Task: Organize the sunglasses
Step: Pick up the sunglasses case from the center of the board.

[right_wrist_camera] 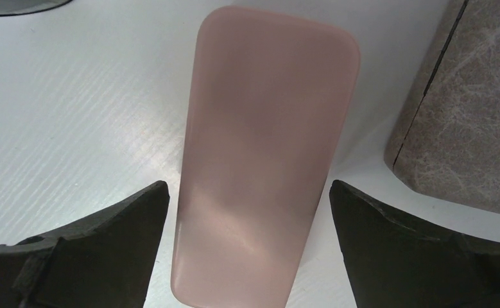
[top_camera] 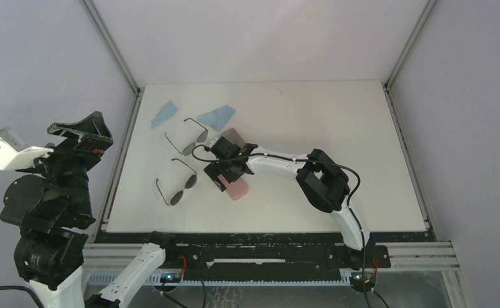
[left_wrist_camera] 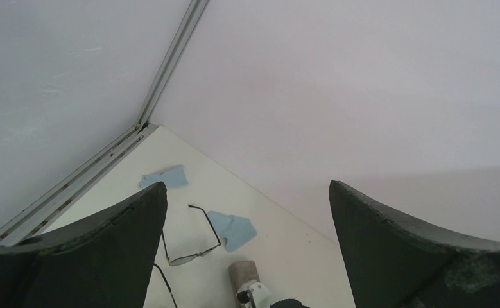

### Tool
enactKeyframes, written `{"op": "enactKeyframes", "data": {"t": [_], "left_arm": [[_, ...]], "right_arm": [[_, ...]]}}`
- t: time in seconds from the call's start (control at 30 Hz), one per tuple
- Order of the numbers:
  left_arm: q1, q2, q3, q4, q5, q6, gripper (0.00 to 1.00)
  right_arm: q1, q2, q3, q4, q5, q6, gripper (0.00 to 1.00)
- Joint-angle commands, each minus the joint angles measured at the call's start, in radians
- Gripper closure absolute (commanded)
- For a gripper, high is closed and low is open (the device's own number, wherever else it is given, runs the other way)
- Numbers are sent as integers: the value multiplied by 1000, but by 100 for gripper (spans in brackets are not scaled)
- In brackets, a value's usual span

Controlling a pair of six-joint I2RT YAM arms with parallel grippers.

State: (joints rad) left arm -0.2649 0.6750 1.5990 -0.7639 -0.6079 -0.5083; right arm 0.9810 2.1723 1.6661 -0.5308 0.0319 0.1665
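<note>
Two pairs of sunglasses lie on the white table's left side: a squarish-lensed pair point(top_camera: 186, 138) point(left_wrist_camera: 192, 247) and, nearer the front, a round-lensed pair point(top_camera: 176, 187). Both have their temples unfolded. My right gripper point(top_camera: 223, 174) point(right_wrist_camera: 248, 250) is low over a pink oblong case point(top_camera: 238, 188) point(right_wrist_camera: 266, 147). It is open, with one finger on each side of the case and a gap of table showing on both sides. My left gripper point(top_camera: 83, 128) point(left_wrist_camera: 247, 256) is raised off the table's left edge, open and empty, looking toward the back left corner.
A grey-brown case point(top_camera: 233, 136) point(right_wrist_camera: 465, 109) point(left_wrist_camera: 242, 273) lies just behind the pink one. Two light blue cloths point(top_camera: 164, 113) point(top_camera: 217, 116) point(left_wrist_camera: 165, 177) point(left_wrist_camera: 233, 230) lie near the back left. Enclosure walls point(left_wrist_camera: 362, 96) surround the table point(top_camera: 337, 122).
</note>
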Motion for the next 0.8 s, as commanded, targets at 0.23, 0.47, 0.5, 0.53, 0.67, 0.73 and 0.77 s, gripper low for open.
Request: {"op": "enactKeyframes", "data": {"t": [0.23,0.47,0.5,0.53,0.67,0.73,0.77], "left_arm": [[8,-42,-101,18,18,46,0],[7,-78,-268,-140,82,66,0],[8,-70,-287,-178,96,65,0],[7,-56,-303,-212,108,65,0],[7,27,-366,-300,217,81,0],[7,56,-394,-296,326,122,7],[7,61,-405,-293,351,125,10]], "right_arm": [[11,15,66,-34,77,-40,23],[9,-38,59,-43,77,-31,48],[6,-56,52,-39,68,-29,55],[5,-76,42,-35,60,-26,63],[-29,-219,-68,35,15,28,94],[-57,-309,-164,102,-28,77,100],[-74,-357,-221,138,-47,104,100]]}}
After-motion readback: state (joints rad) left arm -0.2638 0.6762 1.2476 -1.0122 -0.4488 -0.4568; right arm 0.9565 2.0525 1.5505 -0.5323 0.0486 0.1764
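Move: The sunglasses case, pink, sits right between the right hand's open fingers, its middle about 1 cm ahead and 1 cm below. The brown case is roughly 12 cm ahead of that hand and 2 cm right; the near sunglasses lie some 18 cm left, level with it. From the raised left hand the pink case is about 12 cm ahead, 21 cm right and 49 cm down, and the near sunglasses are 11 cm ahead, 3 cm right and 50 cm down. The right fingers close onto the pink case's two long sides and pinch it near its middle, the hand nearly still; then, with the grip kept, the hand draws some 3 cm right and 2 cm up. Meanwhile the open left hand, after a short wait, drops fast, about 18 cm, easing a little forward and right towards the near sunglasses and tipping down some 35 degrees. ##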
